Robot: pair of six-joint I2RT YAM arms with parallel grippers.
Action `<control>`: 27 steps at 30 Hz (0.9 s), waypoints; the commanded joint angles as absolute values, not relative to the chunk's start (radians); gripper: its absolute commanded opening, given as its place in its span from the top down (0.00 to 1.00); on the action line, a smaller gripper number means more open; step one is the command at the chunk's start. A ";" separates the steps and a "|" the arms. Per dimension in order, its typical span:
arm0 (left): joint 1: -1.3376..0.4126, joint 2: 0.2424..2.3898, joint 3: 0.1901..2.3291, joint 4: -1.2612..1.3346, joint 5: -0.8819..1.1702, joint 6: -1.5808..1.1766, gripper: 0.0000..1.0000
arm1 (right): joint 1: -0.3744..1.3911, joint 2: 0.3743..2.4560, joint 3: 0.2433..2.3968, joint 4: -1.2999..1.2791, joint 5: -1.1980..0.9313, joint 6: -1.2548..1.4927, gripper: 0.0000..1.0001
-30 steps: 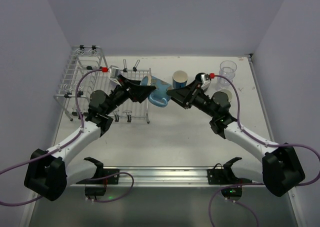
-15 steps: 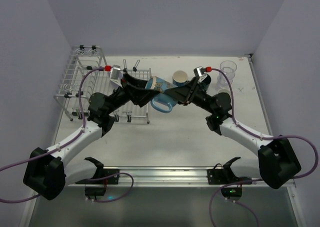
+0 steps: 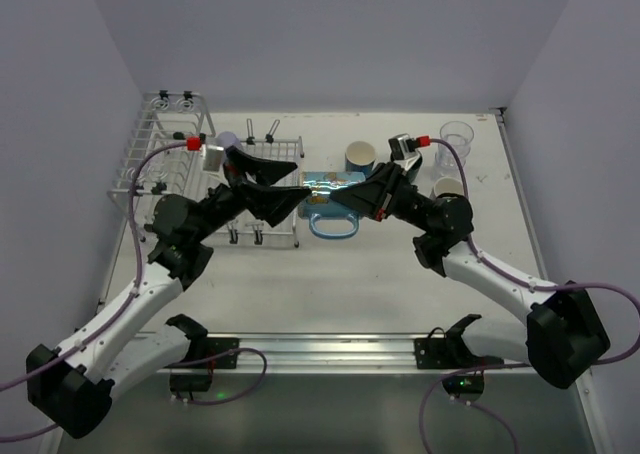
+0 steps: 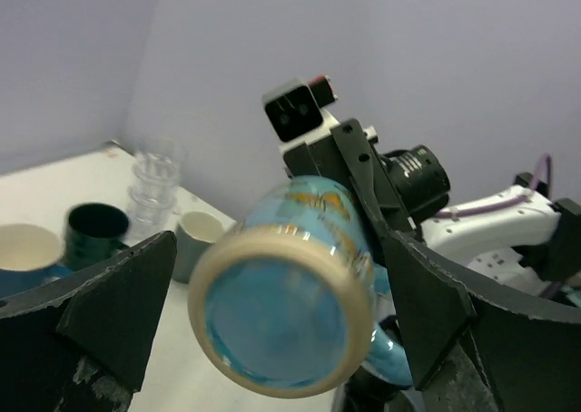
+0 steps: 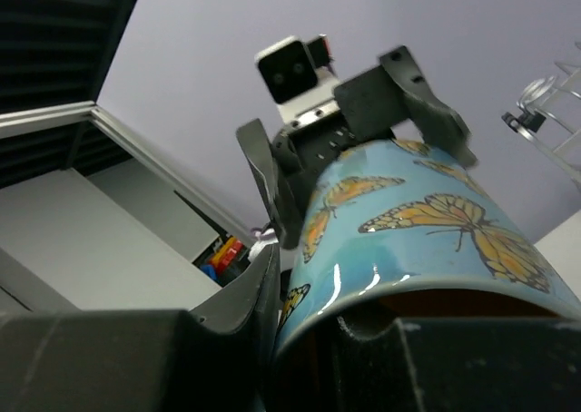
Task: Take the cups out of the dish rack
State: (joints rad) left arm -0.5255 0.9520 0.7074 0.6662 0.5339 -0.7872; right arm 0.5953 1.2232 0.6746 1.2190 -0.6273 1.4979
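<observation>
A light blue butterfly mug hangs on its side above the table, just right of the dish rack, its handle pointing down. My right gripper is shut on its rim, one finger outside the wall and the other inside the mouth. My left gripper stands open at the mug's base, with its fingers well clear on both sides. On the table to the right are a cream-lined cup, a clear glass and a dark teal cup.
The rack's tall basket side is at the far left and its flat grid lies under my left arm. A grey-blue cup sits close to my right arm. The walls close in at the back and both sides.
My right gripper has closed on the mug's rim. My left gripper has opened and let go of the mug, which has swung level. The left arm drew back a little.
</observation>
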 commanded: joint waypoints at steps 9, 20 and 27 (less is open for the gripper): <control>-0.518 0.673 0.917 0.016 0.047 -0.356 0.00 | 0.523 1.077 0.753 0.660 -0.664 1.111 1.00; -0.518 0.641 0.885 -0.351 -0.190 -0.272 0.00 | 0.514 1.195 1.083 -0.360 -0.120 0.347 1.00; -0.518 0.641 0.841 -0.388 -0.250 -0.232 0.00 | 0.483 1.443 1.203 -0.446 0.087 0.256 1.00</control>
State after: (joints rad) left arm -0.5220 0.6476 0.8528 -0.3439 -0.1963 -0.2836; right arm 0.5056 1.4002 1.1069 -0.4145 -0.0387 0.3588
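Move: The butterfly cup, pinched in the right hand, is bound for a clear table spot about 15 cm ahead, 10 cm right and 38 cm below that hand. The blue cup stands about 25 cm ahead and 7 right of the hand, the green cup 25 ahead and 19 right, both some 35 below. For the left hand, the lavender cup is about 24 cm ahead, 18 left and 31 below. The butterfly cup, kept pinched by its rim, goes down some 23 cm with the right hand, also forward and to the right towards the clear table, while the wrist rolls some 80 degrees to point the fingers forward and down. The open left hand goes left about 14 cm towards the lavender cup, arching up before sinking, and turns forward. ##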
